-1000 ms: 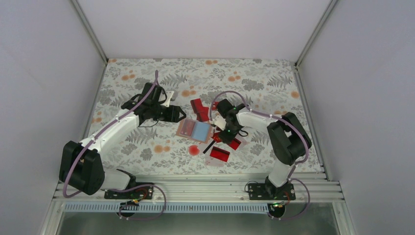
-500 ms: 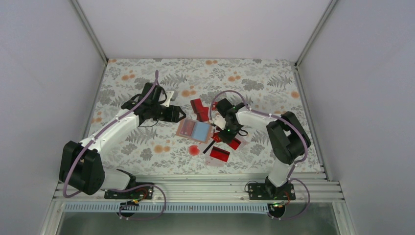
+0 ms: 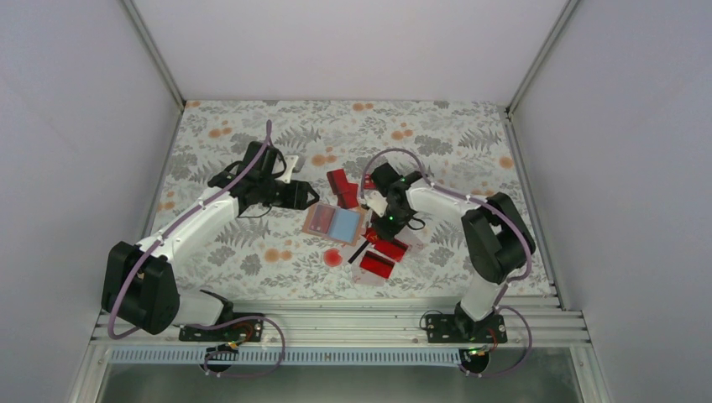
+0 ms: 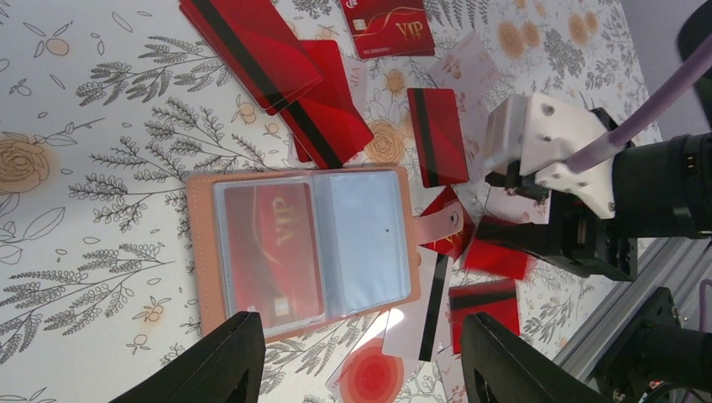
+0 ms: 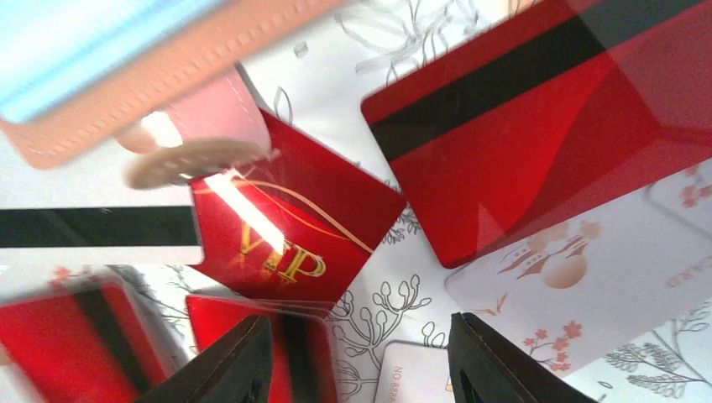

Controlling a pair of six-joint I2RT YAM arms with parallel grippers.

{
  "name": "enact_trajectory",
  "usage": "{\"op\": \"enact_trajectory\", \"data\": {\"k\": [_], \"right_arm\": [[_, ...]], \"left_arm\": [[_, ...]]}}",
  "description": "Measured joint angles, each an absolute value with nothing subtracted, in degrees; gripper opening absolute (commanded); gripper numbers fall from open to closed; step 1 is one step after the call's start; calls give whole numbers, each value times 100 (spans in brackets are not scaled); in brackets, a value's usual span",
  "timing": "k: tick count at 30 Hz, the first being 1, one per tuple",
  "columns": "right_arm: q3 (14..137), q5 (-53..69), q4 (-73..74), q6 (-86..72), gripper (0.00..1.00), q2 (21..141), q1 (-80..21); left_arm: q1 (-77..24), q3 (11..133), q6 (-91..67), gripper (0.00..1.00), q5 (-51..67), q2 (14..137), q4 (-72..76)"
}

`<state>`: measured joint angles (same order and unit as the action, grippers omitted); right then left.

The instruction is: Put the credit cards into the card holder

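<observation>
The card holder [image 3: 334, 222] lies open on the floral cloth, tan outside and light blue inside [image 4: 361, 231]. One red VIP card [image 4: 270, 248] sits in its left pocket. Loose credit cards lie around it: a red pile [image 3: 342, 186] behind, red ones [image 3: 377, 265] in front right. My left gripper [image 3: 311, 199] hovers open just left of the holder, nothing between its fingers [image 4: 231, 361]. My right gripper [image 3: 379, 233] is open and low over the scattered cards beside the holder's strap [image 5: 201, 126]. Below it are a red VIP card [image 5: 294, 227], a black-striped red card [image 5: 537, 117] and a pale floral card [image 5: 579, 294].
A pale card with a round red spot [image 3: 334, 257] and a white card with a black stripe [image 4: 424, 315] lie in front of the holder. The metal rail [image 3: 336, 323] runs along the near edge, and white walls enclose the cloth.
The right gripper has shifted slightly toward the back and its jaws have narrowed a little. The red cards under it have shifted slightly. The left arm has not moved.
</observation>
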<state>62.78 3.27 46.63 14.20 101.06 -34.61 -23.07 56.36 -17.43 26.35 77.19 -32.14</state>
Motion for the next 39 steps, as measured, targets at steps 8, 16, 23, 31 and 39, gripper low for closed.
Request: {"op": "enact_trajectory", "data": {"k": [8,16,23,31,39], "right_arm": [[6753,681,4654,1004,54,9723,-3452],[6899,972,4569,626,69,9227,-3452],[6265,707,4665,849,83,9185,-3568],[5948,255,4836,1645,93,9769,-3653],[6106,187,4831,1896,92,10134,-3872]], "left_arm": [[-2307,5638,-1824,60,2703,7719,-3114],[-2375,5658,-1907,60,2729,7719,-2904],[-2467,5658,-1914,60,2746,7719,-2777],[-2528,5658,-1909,60,2749,7719,-2749],[-2530,5658,-1907,60,2742,7717,-2751]]}}
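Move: The striped red card to be gripped lies roughly 3 cm back and 1 cm left of the right hand, 2 cm below it. A second striped red card lies 8 cm back and 4 cm left of the hand, the gold VIP card about level and 5 cm left, and the card holder's middle some 3 cm ahead and 15 cm left. From the left hand, the card to be gripped is about 12 cm back, 22 cm right and 16 cm down. The striped red card is left on the table as the right hand climbs about 8 cm, drifting left and forward and tilting some 15 degrees, then comes back down and back over the card, untilting while its half-open fingers spread nearly wide to either side of the card's short width. The left hand shifts about 2 cm right and slightly up, gripping nothing. ##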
